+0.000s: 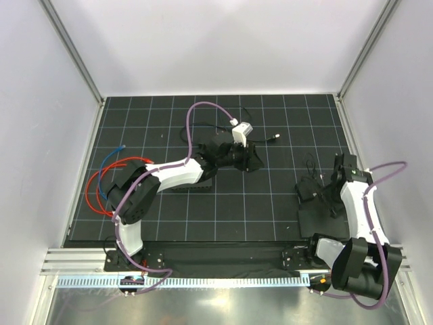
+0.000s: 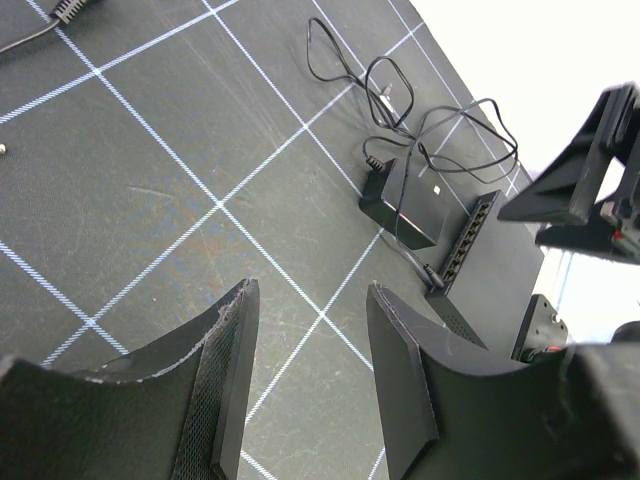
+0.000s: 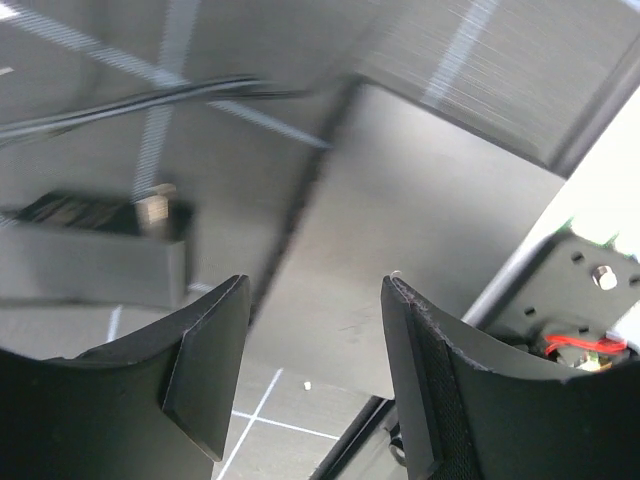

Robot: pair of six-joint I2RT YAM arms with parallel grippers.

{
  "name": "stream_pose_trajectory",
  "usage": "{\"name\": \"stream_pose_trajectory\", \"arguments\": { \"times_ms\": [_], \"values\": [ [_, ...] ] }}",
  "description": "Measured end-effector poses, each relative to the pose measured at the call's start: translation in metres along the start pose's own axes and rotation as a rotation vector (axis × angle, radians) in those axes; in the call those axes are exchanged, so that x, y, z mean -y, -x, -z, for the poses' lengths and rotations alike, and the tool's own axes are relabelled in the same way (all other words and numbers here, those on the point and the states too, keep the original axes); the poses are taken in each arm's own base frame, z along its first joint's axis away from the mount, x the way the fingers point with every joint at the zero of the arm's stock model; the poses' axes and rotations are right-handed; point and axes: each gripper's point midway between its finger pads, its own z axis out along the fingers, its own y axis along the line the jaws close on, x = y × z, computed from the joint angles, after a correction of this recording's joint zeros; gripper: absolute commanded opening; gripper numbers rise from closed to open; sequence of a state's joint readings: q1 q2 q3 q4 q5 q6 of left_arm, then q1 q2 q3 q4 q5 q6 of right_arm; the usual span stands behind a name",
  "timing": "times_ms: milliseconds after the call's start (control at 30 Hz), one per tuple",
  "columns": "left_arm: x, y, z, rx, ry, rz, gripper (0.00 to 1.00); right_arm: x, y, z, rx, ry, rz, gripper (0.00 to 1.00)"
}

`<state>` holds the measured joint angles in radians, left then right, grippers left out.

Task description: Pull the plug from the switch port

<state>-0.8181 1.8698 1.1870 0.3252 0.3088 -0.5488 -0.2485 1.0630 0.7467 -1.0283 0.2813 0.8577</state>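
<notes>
The switch (image 2: 497,262), a flat black box with a row of sockets along one edge, lies at the right of the mat (image 1: 203,217). From above it shows as a dark slab (image 1: 322,221). A small black plug (image 2: 432,273) sits at its socket edge, on a thin cord. My right gripper (image 3: 315,285) hovers just over the switch's flat top (image 3: 420,240). It is open, with nothing between the fingers. My left gripper (image 2: 312,290) is open over bare mat at the centre (image 1: 252,161), well away from the switch.
A black power brick (image 2: 405,205) with a looped thin cord (image 2: 420,110) lies beside the switch. A white block (image 1: 241,131) and a purple cable (image 1: 196,115) are part of my left arm. Red and blue wires (image 1: 101,179) curl at the left. White walls surround the mat.
</notes>
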Motion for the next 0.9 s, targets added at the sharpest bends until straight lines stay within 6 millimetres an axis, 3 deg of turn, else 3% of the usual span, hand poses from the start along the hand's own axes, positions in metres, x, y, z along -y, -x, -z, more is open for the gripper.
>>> {"name": "stream_pose_trajectory", "arguments": {
  "times_ms": [200, 333, 500, 700, 800, 900],
  "values": [
    [0.001, -0.001, 0.000, -0.003, -0.006, 0.000, 0.51, 0.026, -0.016, -0.012, -0.067, -0.079, -0.109, 0.68],
    [0.002, -0.001, 0.000, -0.005, -0.009, 0.000, 0.51, 0.026, -0.015, -0.014, -0.061, -0.055, -0.157, 0.67],
    [0.010, -0.004, -0.004, -0.033, -0.063, 0.002, 0.51, 0.010, -0.025, -0.024, -0.150, -0.008, -0.127, 0.64],
    [0.019, -0.013, -0.030, -0.083, -0.128, 0.051, 0.53, -0.004, -0.025, -0.024, -0.161, 0.080, -0.070, 0.63],
    [0.022, -0.026, -0.055, -0.113, -0.109, 0.063, 0.54, -0.007, -0.021, -0.021, -0.150, 0.106, -0.040, 0.63],
    [0.038, -0.045, -0.076, -0.142, -0.103, 0.051, 0.51, -0.013, -0.015, -0.016, -0.137, 0.133, -0.016, 0.63]
  ]
}}
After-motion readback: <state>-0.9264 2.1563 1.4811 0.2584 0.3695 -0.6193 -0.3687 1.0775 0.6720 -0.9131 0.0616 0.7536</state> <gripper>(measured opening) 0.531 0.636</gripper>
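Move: The plug in the second switch lies about 13 cm to the left hand's right, 14 cm back and 12 cm below. The black box stands some 16 cm right of that hand and 9 cm back, and the second switch's middle about 19 cm right and 20 cm back. From the right hand, the plug is roughly 7 cm to the left, level ahead and 6 cm down; the black box is 7 cm ahead and 5 cm left, and the switch's middle 5 cm back, straight below that line. Towards the plugged switch and the black box the left hand swings right about 8 cm after a brief wait, sinking some 4 cm and easing back slightly, fingers half open. The right hand, low over the switch, draws back about 3 cm while sinking, then comes forward again and slightly left, lifts a little, and rolls its left side up some 10 degrees, fingers still open; no contact can be seen. ##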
